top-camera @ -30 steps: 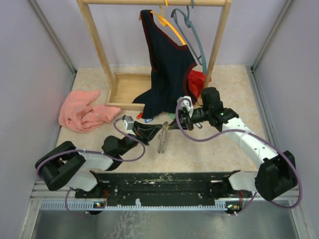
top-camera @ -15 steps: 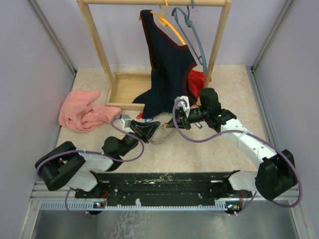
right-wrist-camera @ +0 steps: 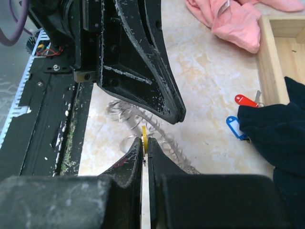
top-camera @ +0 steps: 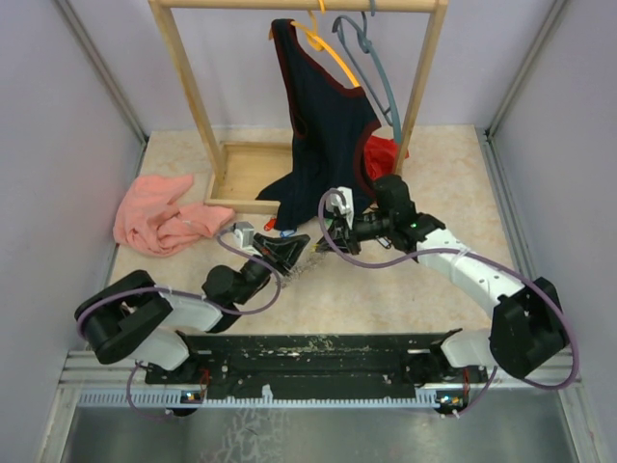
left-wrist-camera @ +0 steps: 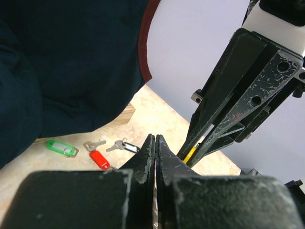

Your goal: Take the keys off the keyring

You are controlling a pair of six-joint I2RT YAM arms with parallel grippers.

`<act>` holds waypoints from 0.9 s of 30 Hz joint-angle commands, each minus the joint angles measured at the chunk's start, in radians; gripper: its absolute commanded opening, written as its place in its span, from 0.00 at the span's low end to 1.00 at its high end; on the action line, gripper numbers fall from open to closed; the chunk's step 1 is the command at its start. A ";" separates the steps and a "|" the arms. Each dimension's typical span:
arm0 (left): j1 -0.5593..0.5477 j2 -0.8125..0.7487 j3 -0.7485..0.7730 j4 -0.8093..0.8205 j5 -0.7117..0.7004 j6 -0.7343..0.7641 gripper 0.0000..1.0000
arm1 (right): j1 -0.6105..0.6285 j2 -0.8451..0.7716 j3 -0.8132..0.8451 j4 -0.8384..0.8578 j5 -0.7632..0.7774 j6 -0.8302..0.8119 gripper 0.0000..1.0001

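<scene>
The keyring [right-wrist-camera: 164,140], a dark coiled ring, hangs over the table between both grippers and shows as a grey streak [top-camera: 307,266] from above. My left gripper [left-wrist-camera: 155,138] is shut, with nothing in its jaws. My right gripper [right-wrist-camera: 145,140] faces it, shut on a yellow key tag [right-wrist-camera: 144,134] at the ring. That yellow tag [left-wrist-camera: 190,152] also peeks out between the right fingers in the left wrist view. Loose keys lie on the table: a green tag [left-wrist-camera: 62,147], a red tag [left-wrist-camera: 99,160], a dark-tagged key [left-wrist-camera: 125,145] and a blue tag [right-wrist-camera: 234,126].
A wooden clothes rack [top-camera: 241,174] stands behind, with a dark top [top-camera: 323,135] and coloured hangers [top-camera: 371,58] on it. A pink cloth [top-camera: 159,217] lies at the left, a red cloth [top-camera: 384,154] by the rack's right post. The dark top hangs close above the loose keys.
The right gripper has moved left, closer to the left gripper. The keyring has swung round and still hangs from the right gripper.
</scene>
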 commanded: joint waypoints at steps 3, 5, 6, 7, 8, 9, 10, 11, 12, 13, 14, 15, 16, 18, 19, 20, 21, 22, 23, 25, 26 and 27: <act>-0.008 0.026 0.001 0.266 -0.036 0.005 0.00 | -0.017 0.034 0.031 0.064 0.019 0.122 0.00; -0.008 0.021 -0.011 0.266 -0.034 0.031 0.00 | -0.048 0.027 0.025 0.075 -0.003 0.142 0.00; -0.007 0.020 -0.019 0.266 -0.037 0.039 0.00 | -0.061 0.023 0.023 0.080 -0.012 0.145 0.00; -0.007 0.018 -0.024 0.266 -0.039 0.055 0.00 | -0.071 0.019 0.020 0.086 -0.020 0.149 0.00; -0.006 0.017 -0.030 0.266 -0.042 0.074 0.00 | -0.077 0.015 0.019 0.087 -0.025 0.152 0.00; -0.006 0.013 -0.036 0.266 -0.047 0.082 0.00 | -0.080 0.013 0.020 0.087 -0.025 0.151 0.00; -0.005 0.011 -0.041 0.266 -0.044 0.098 0.00 | -0.082 0.012 0.022 0.086 -0.020 0.150 0.00; -0.005 0.011 -0.046 0.266 -0.037 0.130 0.00 | -0.082 0.013 0.022 0.083 -0.016 0.149 0.00; -0.004 0.011 -0.054 0.266 -0.032 0.151 0.00 | -0.085 0.015 0.026 0.072 -0.017 0.141 0.00; 0.000 0.010 -0.066 0.266 -0.026 0.161 0.00 | -0.088 0.018 0.031 0.047 -0.023 0.120 0.00; 0.006 0.008 -0.078 0.266 -0.011 0.169 0.02 | -0.093 0.021 0.043 0.012 -0.031 0.086 0.00; 0.012 0.005 -0.092 0.266 0.001 0.175 0.07 | -0.096 0.027 0.058 -0.042 -0.035 0.010 0.00; 0.017 -0.002 -0.111 0.266 0.003 0.175 0.13 | -0.097 0.036 0.079 -0.116 -0.036 -0.073 0.00; 0.035 -0.021 -0.151 0.265 0.035 0.172 0.23 | -0.102 0.064 0.138 -0.293 0.010 -0.237 0.00; 0.047 -0.035 -0.169 0.257 0.060 0.177 0.27 | -0.109 0.079 0.161 -0.342 0.051 -0.274 0.00; 0.058 -0.053 -0.184 0.227 0.080 0.175 0.32 | -0.115 0.100 0.176 -0.377 0.095 -0.301 0.00; 0.070 -0.079 -0.190 0.165 0.105 0.171 0.36 | -0.119 0.116 0.190 -0.415 0.146 -0.335 0.00; 0.089 -0.112 -0.182 0.065 0.134 0.165 0.39 | -0.124 0.132 0.204 -0.449 0.201 -0.368 0.00; 0.106 -0.150 -0.162 -0.058 0.158 0.150 0.41 | -0.129 0.147 0.211 -0.468 0.253 -0.377 0.00; 0.130 -0.235 -0.088 -0.370 0.182 0.150 0.48 | -0.145 0.167 0.215 -0.475 0.361 -0.383 0.00; 0.136 -0.266 -0.048 -0.514 0.177 0.167 0.52 | -0.153 0.173 0.213 -0.472 0.402 -0.387 0.00; 0.139 -0.294 -0.021 -0.613 0.165 0.186 0.56 | -0.157 0.176 0.206 -0.464 0.448 -0.388 0.00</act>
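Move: The right hand still pinches the yellow key tag. The red tag, on the side it heads for, lies about 11 cm ahead of this hand, 8 cm to its right and 15 cm down; the green tag is some 3 cm beyond the red one and 3 cm to its left. The keyring hangs just under the closed left fingers, its middle about 7 cm below them and 2 cm back; the blue tag lies 12 cm ahead of the left hand, 5 cm left and 16 cm down. The right hand keeps its pinch on the yellow tag and carries it forward and to the right, away from the left fingers, sinking mostly towards the end, about 10 cm in all, with the fingers tipping some 20 degrees further down over the table by the red tag. The left hand hardly moves at first, then dips about 5 cm while drawing some 4 cm to the left, its fingers opening from shut to half wide and letting go of the keyring, and it has started back up by the end. ##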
